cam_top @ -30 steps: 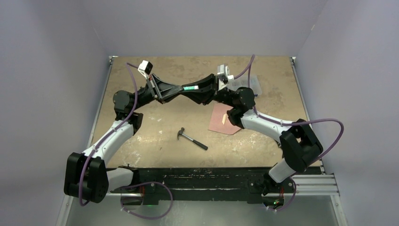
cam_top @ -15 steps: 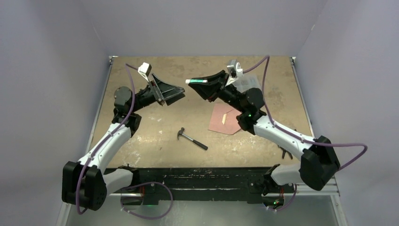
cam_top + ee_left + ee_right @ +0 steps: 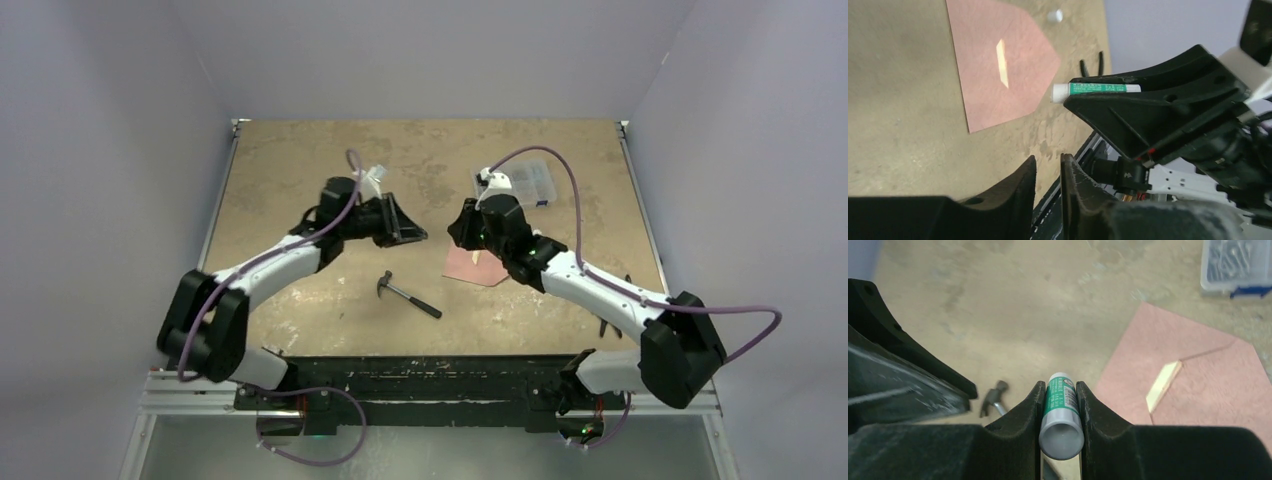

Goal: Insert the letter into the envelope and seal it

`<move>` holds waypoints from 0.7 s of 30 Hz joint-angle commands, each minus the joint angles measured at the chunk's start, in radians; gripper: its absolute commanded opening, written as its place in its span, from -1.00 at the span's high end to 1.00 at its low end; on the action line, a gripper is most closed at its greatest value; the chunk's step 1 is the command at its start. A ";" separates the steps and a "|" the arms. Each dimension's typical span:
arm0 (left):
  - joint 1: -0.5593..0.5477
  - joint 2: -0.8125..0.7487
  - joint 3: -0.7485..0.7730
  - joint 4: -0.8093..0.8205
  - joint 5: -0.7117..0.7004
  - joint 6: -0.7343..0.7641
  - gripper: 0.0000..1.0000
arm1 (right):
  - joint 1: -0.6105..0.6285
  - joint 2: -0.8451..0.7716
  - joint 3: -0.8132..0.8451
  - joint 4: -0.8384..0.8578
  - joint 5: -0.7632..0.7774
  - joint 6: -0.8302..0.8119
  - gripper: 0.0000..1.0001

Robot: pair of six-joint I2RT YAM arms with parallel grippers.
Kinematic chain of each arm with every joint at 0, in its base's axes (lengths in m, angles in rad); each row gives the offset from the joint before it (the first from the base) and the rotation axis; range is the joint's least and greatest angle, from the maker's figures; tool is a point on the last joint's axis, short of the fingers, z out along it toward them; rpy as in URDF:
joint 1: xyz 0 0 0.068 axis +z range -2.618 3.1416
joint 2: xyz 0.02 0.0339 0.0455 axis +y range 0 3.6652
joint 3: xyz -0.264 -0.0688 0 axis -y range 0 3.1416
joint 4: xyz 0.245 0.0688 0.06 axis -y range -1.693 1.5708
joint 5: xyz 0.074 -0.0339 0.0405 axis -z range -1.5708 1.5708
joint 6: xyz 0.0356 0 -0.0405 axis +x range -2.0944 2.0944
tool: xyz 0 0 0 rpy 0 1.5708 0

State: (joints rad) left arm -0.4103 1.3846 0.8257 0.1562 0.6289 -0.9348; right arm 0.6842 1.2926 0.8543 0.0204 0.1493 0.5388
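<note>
The salmon-pink envelope lies flat right of the table's centre, its pointed flap spread out and a pale yellow strip on it. No separate letter shows. My right gripper hovers at the envelope's left edge, shut on a green-and-white glue stick that pokes out beyond the fingertips. My left gripper faces it from the left, a short way off. Its jaws stand a narrow gap apart with nothing between them.
A small hammer lies in front of both grippers, near the table's middle. A clear box of small parts sits behind the right arm. A small white cap-like thing rests on the table beyond the envelope.
A second ago both grippers met high at the glue stick. They have parted and come down to mid-table, the right keeping the stick. The left jaws opened wide, then narrowed.
</note>
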 commanded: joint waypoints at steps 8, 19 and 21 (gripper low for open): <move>-0.217 0.433 0.253 -0.018 -0.174 0.131 1.00 | -0.045 0.248 0.096 -0.128 0.064 -0.010 1.00; -0.252 0.581 0.312 -0.052 -0.207 0.128 1.00 | -0.061 0.326 0.155 -0.188 0.118 -0.029 1.00; -0.254 0.591 0.315 -0.052 -0.207 0.129 1.00 | -0.062 0.336 0.169 -0.215 0.141 -0.026 1.00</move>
State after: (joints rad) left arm -0.6540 1.9633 1.0981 0.1066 0.4381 -0.8322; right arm 0.6254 1.6211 0.9730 -0.1432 0.2279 0.5228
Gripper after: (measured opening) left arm 0.002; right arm 0.262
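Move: The envelope's middle lies about 6 cm ahead of the empty left hand, 18 cm to its right and 18 cm below; the hammer is 11 cm back and 5 cm left of that hand. From the right hand, which already holds the glue stick, the envelope is 6 cm ahead, 9 cm right and 17 cm down. The letter strip showing on it is 6 cm ahead and 7 cm right of the right hand, with the hammer 11 cm back and 14 cm left. Still gripping the glue stick, the right hand drops some 11 cm towards the envelope, drifting about 3 cm right and forward, and levels off above it. The left hand sinks about 15 cm and swings 9 cm right to just over the envelope's near-left corner, slowing while shutting its partly open fingers on nothing. Both hands tip their fingers steeper, by about 20 degrees; no touch on the paper can be made out. ##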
